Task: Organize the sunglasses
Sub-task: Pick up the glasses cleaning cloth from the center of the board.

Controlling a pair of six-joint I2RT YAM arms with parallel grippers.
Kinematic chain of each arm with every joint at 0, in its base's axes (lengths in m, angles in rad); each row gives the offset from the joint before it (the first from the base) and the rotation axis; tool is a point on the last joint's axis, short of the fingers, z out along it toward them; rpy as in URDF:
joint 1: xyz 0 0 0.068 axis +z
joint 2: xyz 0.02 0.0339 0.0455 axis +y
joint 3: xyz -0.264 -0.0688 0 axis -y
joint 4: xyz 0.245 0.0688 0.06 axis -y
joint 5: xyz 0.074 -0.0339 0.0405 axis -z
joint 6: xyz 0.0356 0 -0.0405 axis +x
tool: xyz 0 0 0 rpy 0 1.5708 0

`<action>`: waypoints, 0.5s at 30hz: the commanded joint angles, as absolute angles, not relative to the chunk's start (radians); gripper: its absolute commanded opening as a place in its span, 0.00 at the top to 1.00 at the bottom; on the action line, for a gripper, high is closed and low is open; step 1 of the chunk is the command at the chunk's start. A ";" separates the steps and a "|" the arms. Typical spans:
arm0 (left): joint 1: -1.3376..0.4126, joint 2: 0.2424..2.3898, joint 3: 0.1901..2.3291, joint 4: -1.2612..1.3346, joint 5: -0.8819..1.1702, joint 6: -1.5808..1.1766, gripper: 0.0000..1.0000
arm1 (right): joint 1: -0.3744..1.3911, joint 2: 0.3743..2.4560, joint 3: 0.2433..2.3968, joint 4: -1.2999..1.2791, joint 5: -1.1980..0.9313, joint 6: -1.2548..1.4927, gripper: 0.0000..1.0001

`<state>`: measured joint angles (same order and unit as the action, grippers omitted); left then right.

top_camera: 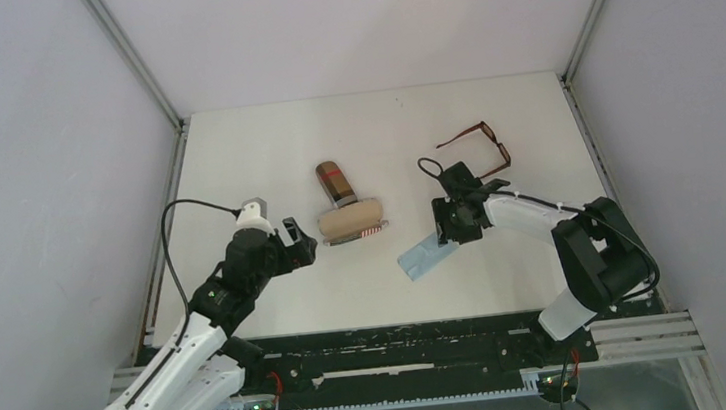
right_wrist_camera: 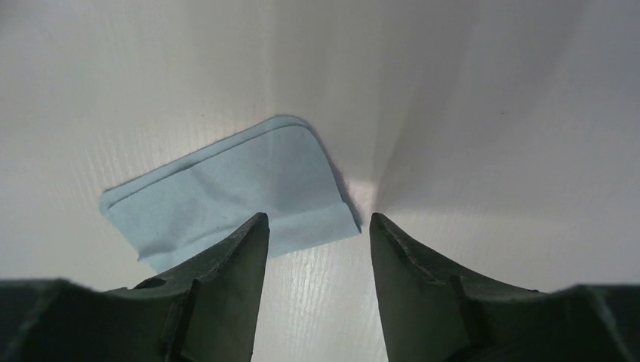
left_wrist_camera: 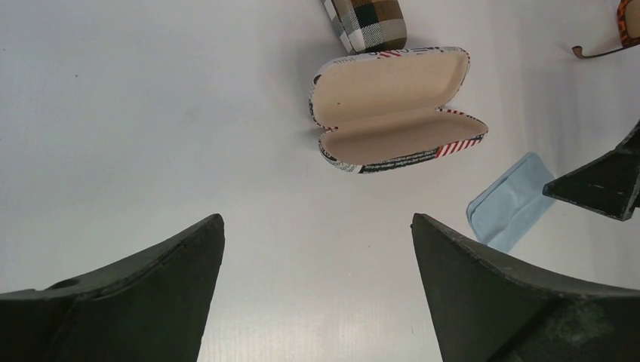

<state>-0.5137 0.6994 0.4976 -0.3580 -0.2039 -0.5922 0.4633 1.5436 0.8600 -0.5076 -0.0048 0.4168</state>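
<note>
A pair of dark brown sunglasses [top_camera: 482, 144] lies unfolded at the back right of the table; only a temple tip and a frame corner [left_wrist_camera: 623, 23] show in the left wrist view. My right gripper [top_camera: 445, 229] points down at the right end of a light blue cloth [top_camera: 426, 256]. Its jaws [right_wrist_camera: 317, 219] stand open just above the table, straddling the cloth's [right_wrist_camera: 234, 188] right corner without holding it. My left gripper [top_camera: 300, 239] hovers wide open [left_wrist_camera: 317, 219] over bare table, left of the open flag-print case [left_wrist_camera: 392, 105].
The flag-print case [top_camera: 351, 221] lies open and empty mid-table. A closed plaid case [top_camera: 335, 183] sits right behind it. Metal rails [top_camera: 176, 183] edge the table's left and right sides. White walls close in the back.
</note>
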 commanded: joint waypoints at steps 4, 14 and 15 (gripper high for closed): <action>-0.508 0.698 0.496 -0.307 -0.154 -0.610 0.04 | 0.498 1.582 0.908 -0.549 -0.027 0.389 0.59; -0.507 0.678 0.488 -0.294 -0.090 -0.617 0.08 | 0.521 1.590 0.909 -0.511 -0.010 0.368 0.93; -0.508 0.678 0.484 -0.286 -0.079 -0.618 0.08 | 0.526 1.580 0.909 -0.498 -0.009 0.356 0.97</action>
<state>-0.5137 0.6952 0.4976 -0.3412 -0.1337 -0.6029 0.5022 1.5978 0.8799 -0.5430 -0.0212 0.3939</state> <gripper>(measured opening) 0.926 0.093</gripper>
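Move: The cleaning cloth lies flat just below the right hand, its middle about 4 cm to the left, 2 cm back and 2 cm down, with its right end almost between the half-open fingers. The open glasses case stands some 16 cm left and 5 cm ahead of that hand, and the brown sunglasses about 16 cm ahead and 7 cm right. From the left hand the cloth lies roughly 17 cm to the right, about level fore and aft, and 13 cm down. Back, down and a little to the left, the right hand eases about 2 cm onto the cloth's right end, pointing steeply down, then stays low there while the fingers go from half open to nearly shut. They begin to pinch the edge of that end, close to its near corner. ##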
